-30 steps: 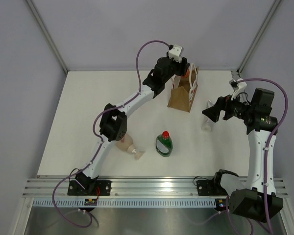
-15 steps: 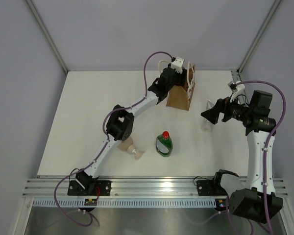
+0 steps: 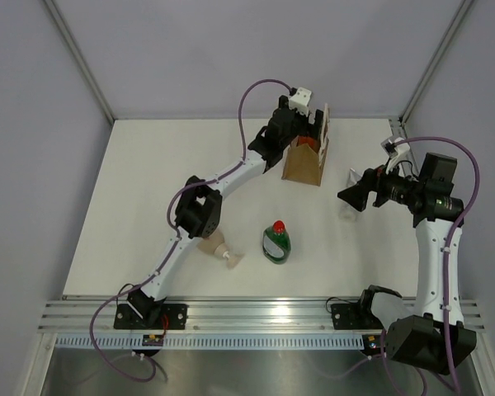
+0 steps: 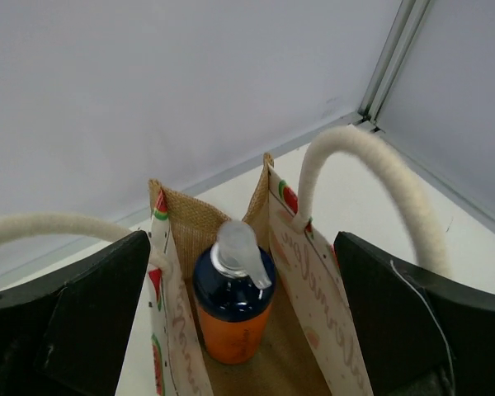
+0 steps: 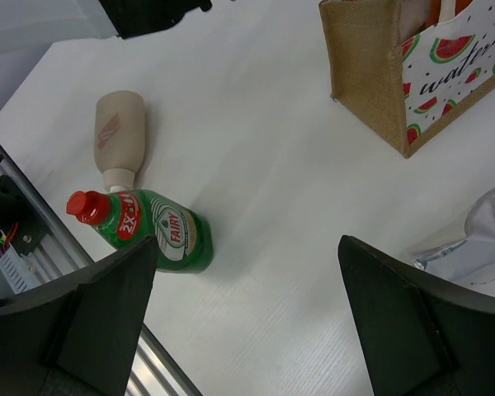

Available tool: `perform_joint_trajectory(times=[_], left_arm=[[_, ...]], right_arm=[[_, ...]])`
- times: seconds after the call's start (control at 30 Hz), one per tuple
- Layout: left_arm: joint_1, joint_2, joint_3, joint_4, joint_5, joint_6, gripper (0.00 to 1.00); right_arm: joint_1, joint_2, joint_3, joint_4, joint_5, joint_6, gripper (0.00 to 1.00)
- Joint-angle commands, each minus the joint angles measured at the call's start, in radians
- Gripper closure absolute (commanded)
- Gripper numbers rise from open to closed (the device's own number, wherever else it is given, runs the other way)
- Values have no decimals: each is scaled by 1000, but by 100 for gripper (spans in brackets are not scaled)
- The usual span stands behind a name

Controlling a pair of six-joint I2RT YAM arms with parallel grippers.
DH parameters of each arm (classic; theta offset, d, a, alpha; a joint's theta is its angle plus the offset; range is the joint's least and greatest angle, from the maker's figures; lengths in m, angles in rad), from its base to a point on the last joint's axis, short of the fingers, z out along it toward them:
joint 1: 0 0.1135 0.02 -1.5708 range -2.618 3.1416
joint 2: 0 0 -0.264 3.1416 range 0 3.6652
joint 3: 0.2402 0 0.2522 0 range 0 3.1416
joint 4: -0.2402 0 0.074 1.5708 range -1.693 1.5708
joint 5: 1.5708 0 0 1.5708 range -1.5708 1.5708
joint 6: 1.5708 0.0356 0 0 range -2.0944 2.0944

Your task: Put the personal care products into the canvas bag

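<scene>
The canvas bag [image 3: 304,165] stands upright at the back of the table. My left gripper [image 4: 239,241] hangs open over it, one finger outside each printed side wall [image 4: 313,285]. The orange bottle [image 4: 231,326] with its blue top stands free inside the bag, touching neither finger. The green bottle with a red cap [image 3: 275,242] and the beige pump bottle [image 3: 223,250] lie near the middle front. The silver tube [image 3: 349,202] lies right of the bag. My right gripper [image 3: 355,191] hovers open above the table beside the tube [image 5: 470,235], holding nothing.
The bag's cream handles [image 4: 363,157] arch up between and beside my left fingers. Grey walls close the table at the back and both sides. A metal rail [image 3: 256,313] runs along the near edge. The left arm's elbow [image 3: 198,216] hangs above the beige bottle.
The left gripper has lowered onto the bag with the orange bottle and opened, leaving the bottle standing inside. The right arm has barely moved.
</scene>
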Motion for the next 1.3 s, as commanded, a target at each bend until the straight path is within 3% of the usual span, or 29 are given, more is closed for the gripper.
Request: perform_joint_trajectory(times=[0.0,0.13,0.27,0.47,0.6,0.87,0.97,1.17,1.27], left_arm=[[3,-186,-22,74,3,22,1],[10,-316,-93,36,17,39,1],[10,-451,-217,-7,43,38,1],[7,-784,-629,35,61,-19,1],[9,-1005,-856,-13,57,-36,1],[10,-1399,-1284,-138,75,-120,1],[10,-1545,-1485,-142,77,-178,1],[10,-1768,-1679,-175,46,-323,1],[10,-1838,-1774,-155,39,-401,1]], right_arm=[[0,31,43,-52,-17,-74,1],[-1,76,86,-100,-3,-90,1],[-1,113,69,-19,67,93,1],[-1,176,46,110,500,426,3],[0,234,42,119,745,511,2],[-1,399,37,184,718,545,2],[0,574,95,172,729,563,2],[0,841,288,72,761,545,3],[0,886,334,82,772,540,4]])
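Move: From the right hand the silver tube lies about 11 cm ahead, 8 cm to its right and 28 cm below; the canvas bag is some 24 cm ahead and 8 cm left, the green bottle about 3 cm back and 17 cm left. The already open left hand is at the bag's mouth, above the orange bottle, with the lotion bottle roughly 32 cm back, 29 cm left and 21 cm below. Right sinks 22 cm, forward-right towards the tube, tipping down, turning clockwise; left rises, withdraws 33 cm back, leftward, then sinks. ##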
